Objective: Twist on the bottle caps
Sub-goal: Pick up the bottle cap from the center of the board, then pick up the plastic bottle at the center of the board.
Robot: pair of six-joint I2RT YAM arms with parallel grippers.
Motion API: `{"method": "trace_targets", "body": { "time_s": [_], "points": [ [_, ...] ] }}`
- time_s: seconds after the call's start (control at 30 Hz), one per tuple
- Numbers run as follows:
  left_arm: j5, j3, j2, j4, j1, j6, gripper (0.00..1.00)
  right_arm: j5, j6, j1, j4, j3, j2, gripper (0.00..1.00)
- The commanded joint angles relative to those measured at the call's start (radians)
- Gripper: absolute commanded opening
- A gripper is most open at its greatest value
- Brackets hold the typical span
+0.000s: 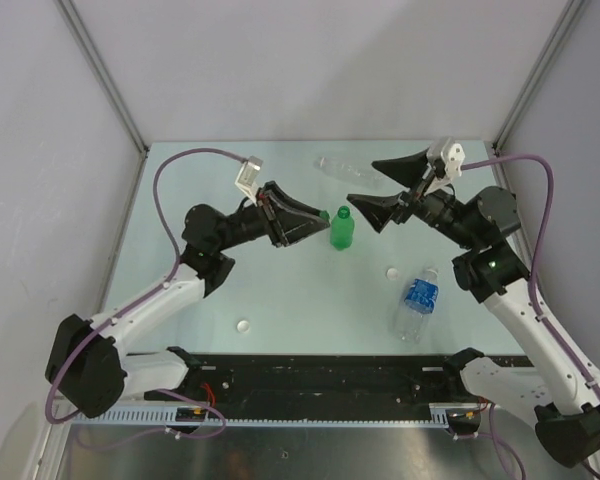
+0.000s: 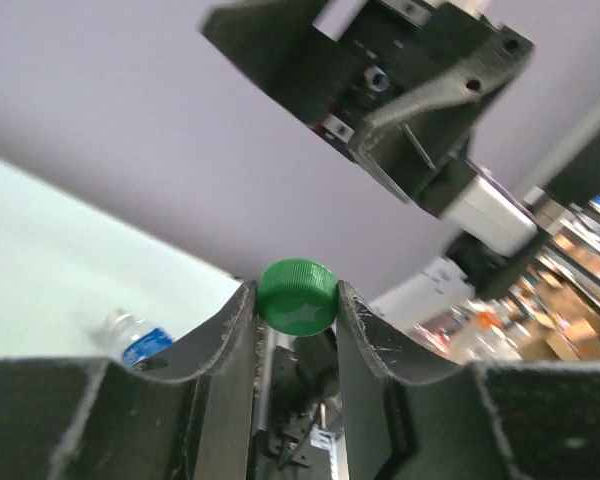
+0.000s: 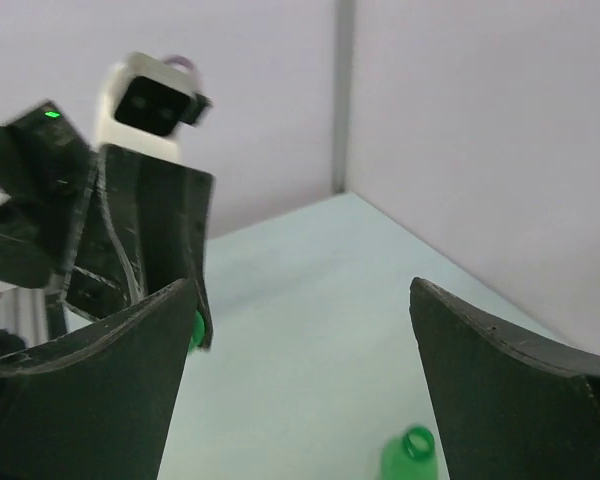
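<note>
The green bottle (image 1: 342, 230) stands upright and uncapped in the middle of the table, also low in the right wrist view (image 3: 410, 455). My left gripper (image 1: 320, 215) hovers well above the bottle's height, shut on the green cap (image 2: 298, 300), whose edge also shows in the right wrist view (image 3: 196, 328). My right gripper (image 1: 365, 185) hangs open high above the table, its fingers wide apart with nothing between them (image 3: 300, 340). Two white caps (image 1: 392, 272) (image 1: 243, 325) lie on the table.
A clear unlabelled bottle (image 1: 338, 167) lies on its side at the back. A clear bottle with a blue label (image 1: 417, 302) lies front right, also seen in the left wrist view (image 2: 140, 342). Grey walls enclose the table on three sides.
</note>
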Motion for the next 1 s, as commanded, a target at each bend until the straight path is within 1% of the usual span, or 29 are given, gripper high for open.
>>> {"method": "trace_targets", "body": {
  "time_s": [0.0, 0.1, 0.17, 0.23, 0.33, 0.4, 0.5, 0.63, 0.87, 0.97],
  "points": [
    [-0.278, 0.077, -0.096, -0.402, 0.007, 0.332, 0.22, 0.172, 0.090, -0.076, 0.026, -0.125, -0.053, 0.92],
    [-0.498, 0.095, -0.161, -0.602, 0.005, 0.452, 0.24, 0.179, 0.168, -0.148, 0.107, -0.249, -0.065, 0.92],
    [-0.636, 0.100, -0.185, -0.702, 0.005, 0.491, 0.24, 0.195, 0.190, -0.164, 0.186, -0.329, -0.050, 0.92],
    [-0.735, 0.099, -0.202, -0.774, 0.005, 0.506, 0.24, 0.235, 0.198, -0.144, 0.278, -0.401, -0.014, 0.92],
    [-0.829, 0.090, -0.216, -0.844, 0.005, 0.507, 0.24, 0.371, 0.120, -0.038, 0.374, -0.463, 0.087, 0.92],
    [-0.854, 0.080, -0.225, -0.865, 0.004, 0.502, 0.24, 0.451, 0.084, 0.017, 0.442, -0.484, 0.168, 0.92],
    [-0.873, 0.066, -0.239, -0.886, 0.005, 0.492, 0.24, 0.532, 0.099, 0.048, 0.581, -0.533, 0.265, 0.92],
    [-0.885, 0.051, -0.251, -0.896, 0.004, 0.489, 0.24, 0.698, 0.022, 0.111, 0.685, -0.595, 0.323, 0.92],
    [-0.880, 0.042, -0.228, -0.894, 0.004, 0.492, 0.24, 0.793, -0.032, 0.189, 0.903, -0.644, 0.497, 0.92],
    [-0.871, 0.036, -0.230, -0.894, 0.004, 0.500, 0.24, 0.818, -0.016, 0.197, 1.004, -0.646, 0.580, 0.92]
  ]
}}
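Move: The uncapped green bottle stands roughly 16 cm ahead of the open right hand, 1 cm to its left, its middle some 35 cm below. From the left hand, which holds the green cap, it is about 19 cm ahead, 4 cm right and 28 cm below. A white cap lies about 8 cm nearer and 12 cm right of the bottle, the blue-labelled bottle 16 cm nearer and 18 cm right, the clear bottle some 20 cm beyond and 2 cm right. Down about 30 cm and some 10 cm forward, the right hand sinks towards the green bottle, bowing out to its right and back, turning clockwise and tipping down with fingers still wide, and ends just short of touching. The left hand keeps its pinch on the green cap, going forward, left and down and swinging counter-clockwise so its fingers point forward-right. ##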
